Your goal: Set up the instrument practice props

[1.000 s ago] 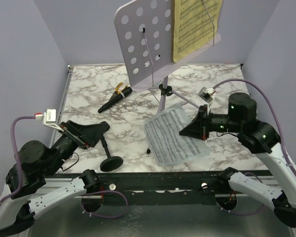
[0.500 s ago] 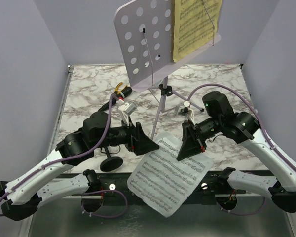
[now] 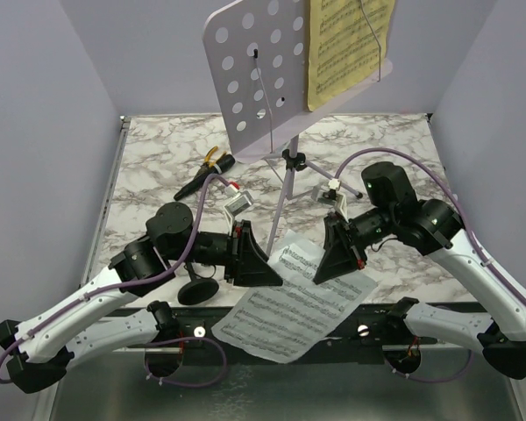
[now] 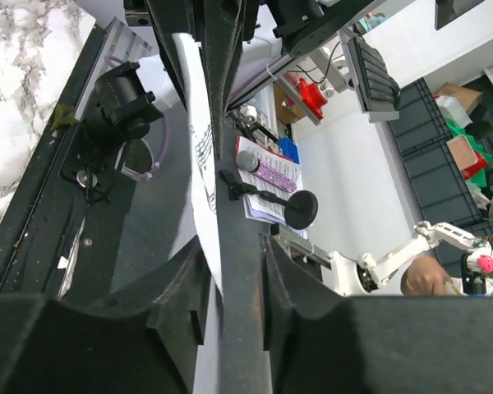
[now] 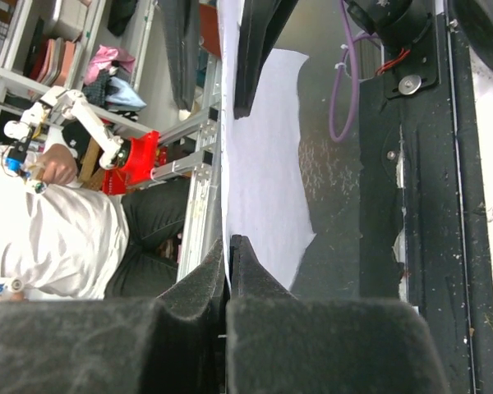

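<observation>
The lilac music stand (image 3: 245, 70) rises at the back on its thin tripod (image 3: 287, 189), with a yellow sheet-music page (image 3: 346, 44) resting on it. My right gripper (image 3: 319, 277) is shut on a white sheet-music page (image 3: 289, 320), which hangs out past the table's front edge; the right wrist view shows the right gripper (image 5: 228, 242) pinching that white page (image 5: 263, 164). My left gripper (image 3: 277, 280) is at the page's left edge. In the left wrist view, the left gripper (image 4: 234, 271) has its jaws apart with the white page (image 4: 199, 164) in the gap. The black microphone (image 3: 197, 182) lies at the back left. The mic stand's round base (image 3: 197, 290) shows behind my left arm.
Yellow-handled pliers (image 3: 215, 159) lie touching the microphone's far end. The black front rail (image 3: 377, 317) runs under the hanging page. Lilac walls close in the left, right and back of the marble table (image 3: 158, 149).
The right gripper lifted the white page off the table and carried it towards the front edge. My left arm swung in from the left to the page, and its jaws have narrowed.
</observation>
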Action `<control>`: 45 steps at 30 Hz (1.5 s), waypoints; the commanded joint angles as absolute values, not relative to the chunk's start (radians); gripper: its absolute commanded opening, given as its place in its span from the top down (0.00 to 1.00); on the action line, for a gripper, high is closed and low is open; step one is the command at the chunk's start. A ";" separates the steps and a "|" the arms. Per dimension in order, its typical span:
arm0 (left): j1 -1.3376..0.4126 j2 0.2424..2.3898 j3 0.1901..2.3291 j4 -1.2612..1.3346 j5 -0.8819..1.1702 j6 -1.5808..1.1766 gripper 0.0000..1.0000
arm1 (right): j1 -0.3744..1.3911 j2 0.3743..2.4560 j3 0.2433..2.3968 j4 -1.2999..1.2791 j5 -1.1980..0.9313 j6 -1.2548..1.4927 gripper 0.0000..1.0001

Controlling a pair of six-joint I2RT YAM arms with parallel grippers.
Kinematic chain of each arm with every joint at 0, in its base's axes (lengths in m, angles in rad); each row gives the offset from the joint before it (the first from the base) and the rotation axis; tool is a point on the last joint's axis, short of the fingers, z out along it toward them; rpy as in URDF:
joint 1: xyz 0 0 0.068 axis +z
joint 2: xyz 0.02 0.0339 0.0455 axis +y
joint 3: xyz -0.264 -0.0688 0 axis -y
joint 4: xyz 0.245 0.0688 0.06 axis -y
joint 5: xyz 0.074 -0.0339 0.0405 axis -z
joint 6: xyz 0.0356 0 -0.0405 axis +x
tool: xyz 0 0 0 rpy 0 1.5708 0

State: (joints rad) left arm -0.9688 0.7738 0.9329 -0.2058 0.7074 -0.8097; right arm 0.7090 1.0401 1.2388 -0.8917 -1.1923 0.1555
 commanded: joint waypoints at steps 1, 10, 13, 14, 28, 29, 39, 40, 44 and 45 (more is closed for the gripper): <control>-0.968 0.784 0.914 -0.171 0.733 -0.814 0.70 | 0.713 1.026 1.262 -0.833 -1.139 0.159 1.00; -0.967 0.803 1.071 -0.374 0.577 -0.674 1.00 | 0.713 1.000 1.290 -0.744 -0.990 0.228 0.72; -0.968 0.765 1.137 -0.448 0.464 -0.608 1.00 | 0.713 0.974 1.296 -0.688 -0.809 0.291 0.51; -0.968 0.747 1.152 -0.460 0.421 -0.590 1.00 | 0.713 0.966 1.300 -0.667 -0.736 0.313 0.48; -0.968 0.605 1.385 -0.476 0.071 -0.420 1.00 | 0.713 1.027 1.460 -0.356 -0.452 0.526 0.27; -0.968 0.608 1.406 -0.476 0.050 -0.413 1.00 | 0.713 1.050 1.481 -0.348 -0.435 0.527 0.27; -0.968 0.624 1.557 -0.473 -0.187 -0.309 1.00 | 0.713 1.219 1.664 -0.244 -0.335 0.525 0.27; -0.968 0.627 1.569 -0.467 -0.202 -0.306 1.00 | 0.713 1.231 1.683 -0.238 -0.329 0.522 0.27; -0.966 0.646 1.601 -0.445 -0.259 -0.300 1.00 | 0.712 1.286 1.744 -0.209 -0.320 0.509 0.33; -0.966 0.654 1.606 -0.434 -0.262 -0.298 1.00 | 0.713 1.300 1.758 -0.204 -0.320 0.508 0.36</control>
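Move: The white sheet hangs between the hands: its middle is about 6 cm right of the left hand, 3 cm back and 5 cm below, and from the right hand, which already pinches it, about 7 cm left, 3 back and 5 below. The black desk stand is some 22 cm ahead of the left hand, 21 cm left and 32 below. From the right hand the music stand's plate is roughly 30 cm ahead, 8 left and 22 up; its yellow sheet about 33 ahead, straight in front, 24 up. The white sheet is handed over: the left hand, nearly still, shuts on it, and the right opens to let go. The left hand then lifts the sheet some 20 cm and carries it about as far left, swinging roughly 55 degrees counter-clockwise. The right hand heads forward, then forward and up about 20 cm, fingers open, turning clockwise to the music stand's bare left half. ##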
